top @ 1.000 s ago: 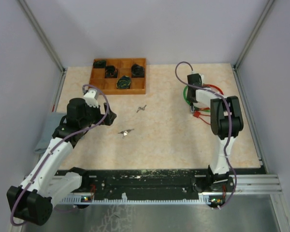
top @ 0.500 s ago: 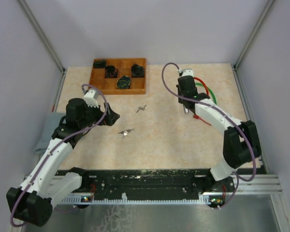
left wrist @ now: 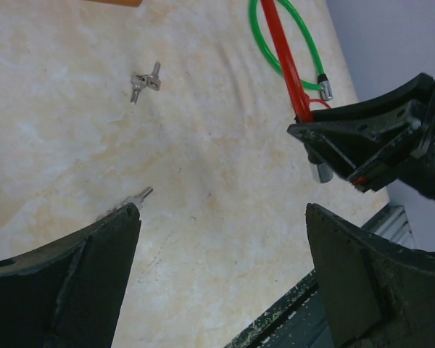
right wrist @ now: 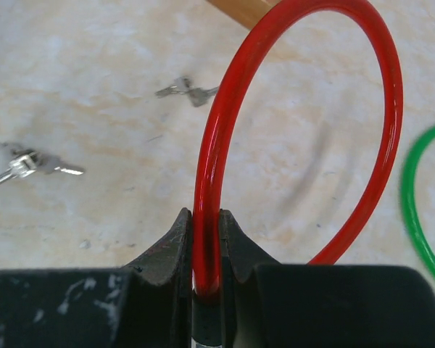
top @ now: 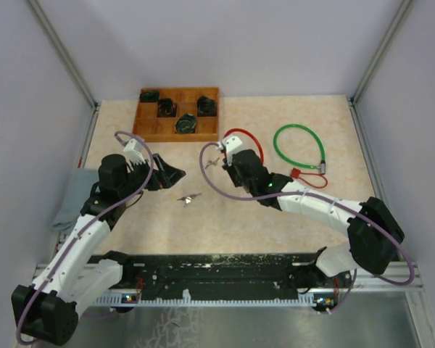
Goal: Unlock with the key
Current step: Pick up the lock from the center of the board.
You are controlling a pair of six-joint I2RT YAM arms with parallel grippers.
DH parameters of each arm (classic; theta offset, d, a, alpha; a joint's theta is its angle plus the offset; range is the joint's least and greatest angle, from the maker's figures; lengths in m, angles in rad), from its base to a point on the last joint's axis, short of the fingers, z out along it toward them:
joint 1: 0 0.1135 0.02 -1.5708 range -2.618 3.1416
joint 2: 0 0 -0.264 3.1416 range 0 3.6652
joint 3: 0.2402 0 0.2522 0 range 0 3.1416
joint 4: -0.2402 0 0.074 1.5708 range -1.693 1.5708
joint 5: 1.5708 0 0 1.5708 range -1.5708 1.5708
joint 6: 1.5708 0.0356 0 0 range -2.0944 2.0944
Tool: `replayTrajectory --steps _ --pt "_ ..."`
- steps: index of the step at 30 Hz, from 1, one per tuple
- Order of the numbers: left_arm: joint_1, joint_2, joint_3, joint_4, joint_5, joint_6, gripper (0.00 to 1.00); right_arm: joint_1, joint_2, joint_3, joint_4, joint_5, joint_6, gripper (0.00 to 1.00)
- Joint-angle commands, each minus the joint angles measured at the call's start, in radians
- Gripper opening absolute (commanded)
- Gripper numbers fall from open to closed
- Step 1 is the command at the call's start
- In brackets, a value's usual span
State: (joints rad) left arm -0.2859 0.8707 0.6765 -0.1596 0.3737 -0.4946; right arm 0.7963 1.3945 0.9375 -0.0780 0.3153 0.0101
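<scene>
A red cable lock (top: 241, 132) is pinched in my right gripper (top: 230, 154) near the table's middle; in the right wrist view the jaws are shut on the red loop (right wrist: 225, 116) at the gripper (right wrist: 206, 217). A green cable lock (top: 299, 145) lies further right. One bunch of keys (top: 212, 163) lies just left of the right gripper, another (top: 189, 198) nearer the front. My left gripper (top: 175, 175) hangs wide open and empty, left of both bunches. Its own view (left wrist: 223, 217) shows a key tip (left wrist: 141, 194) by the left finger.
A wooden tray (top: 148, 129) with several black items in its compartments stands at the back left. A grey cloth (top: 71, 196) lies off the table's left edge. The right gripper (left wrist: 370, 145) shows at the right of the left wrist view.
My right arm has swung from the back right toward the middle, carrying the red cable lock away from the green one. My left gripper has drifted slightly right, still open.
</scene>
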Motion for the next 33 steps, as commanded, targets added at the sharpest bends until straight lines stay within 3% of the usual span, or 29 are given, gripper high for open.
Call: replayTrajectory --steps 1,11,15,25,30,33 --pt "0.001 -0.019 -0.07 0.152 0.072 -0.177 0.99 0.117 -0.052 -0.032 0.248 0.016 -0.087 0.0" --pt "-0.001 0.02 -0.16 0.307 0.185 -0.366 0.99 0.287 -0.035 -0.142 0.521 0.018 -0.066 0.0" --pt "-0.01 0.069 -0.202 0.416 0.241 -0.43 0.91 0.34 0.011 -0.125 0.558 0.043 -0.083 0.0" --pt "-0.08 0.117 -0.205 0.465 0.207 -0.447 0.84 0.374 0.043 -0.111 0.601 0.008 -0.139 0.0" --pt "-0.106 0.148 -0.214 0.499 0.202 -0.467 0.75 0.382 0.062 -0.098 0.625 -0.002 -0.157 0.0" --pt "-0.111 0.156 -0.218 0.513 0.197 -0.471 0.64 0.382 0.075 -0.087 0.632 -0.002 -0.17 0.0"
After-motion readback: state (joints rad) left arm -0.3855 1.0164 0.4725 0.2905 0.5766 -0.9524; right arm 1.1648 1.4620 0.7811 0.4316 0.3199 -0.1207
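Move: The left hand goes for the held end of the red lock, pinched in the right fingers about 20 cm to its right, 5 cm ahead and 5 cm lower. From the right hand, the left gripper is thus some 20 cm to the left, 5 cm back and 5 cm higher. On the board 14 cm below the right hand, the far keys lie about 15 cm ahead and 7 cm left, the near keys 3 cm ahead and 15 cm left. Still pinching the red lock, the right hand carries it about 13 cm left and 9 cm back towards the left gripper, swinging some 20 degrees counter-clockwise and slowing late. The left hand comes to meet it, 7 cm right and a little back and down, rolling about 20 degrees right side up, left side down, while its wide-open fingers close by roughly a third around the red cable; their touch on it can't be made out. ##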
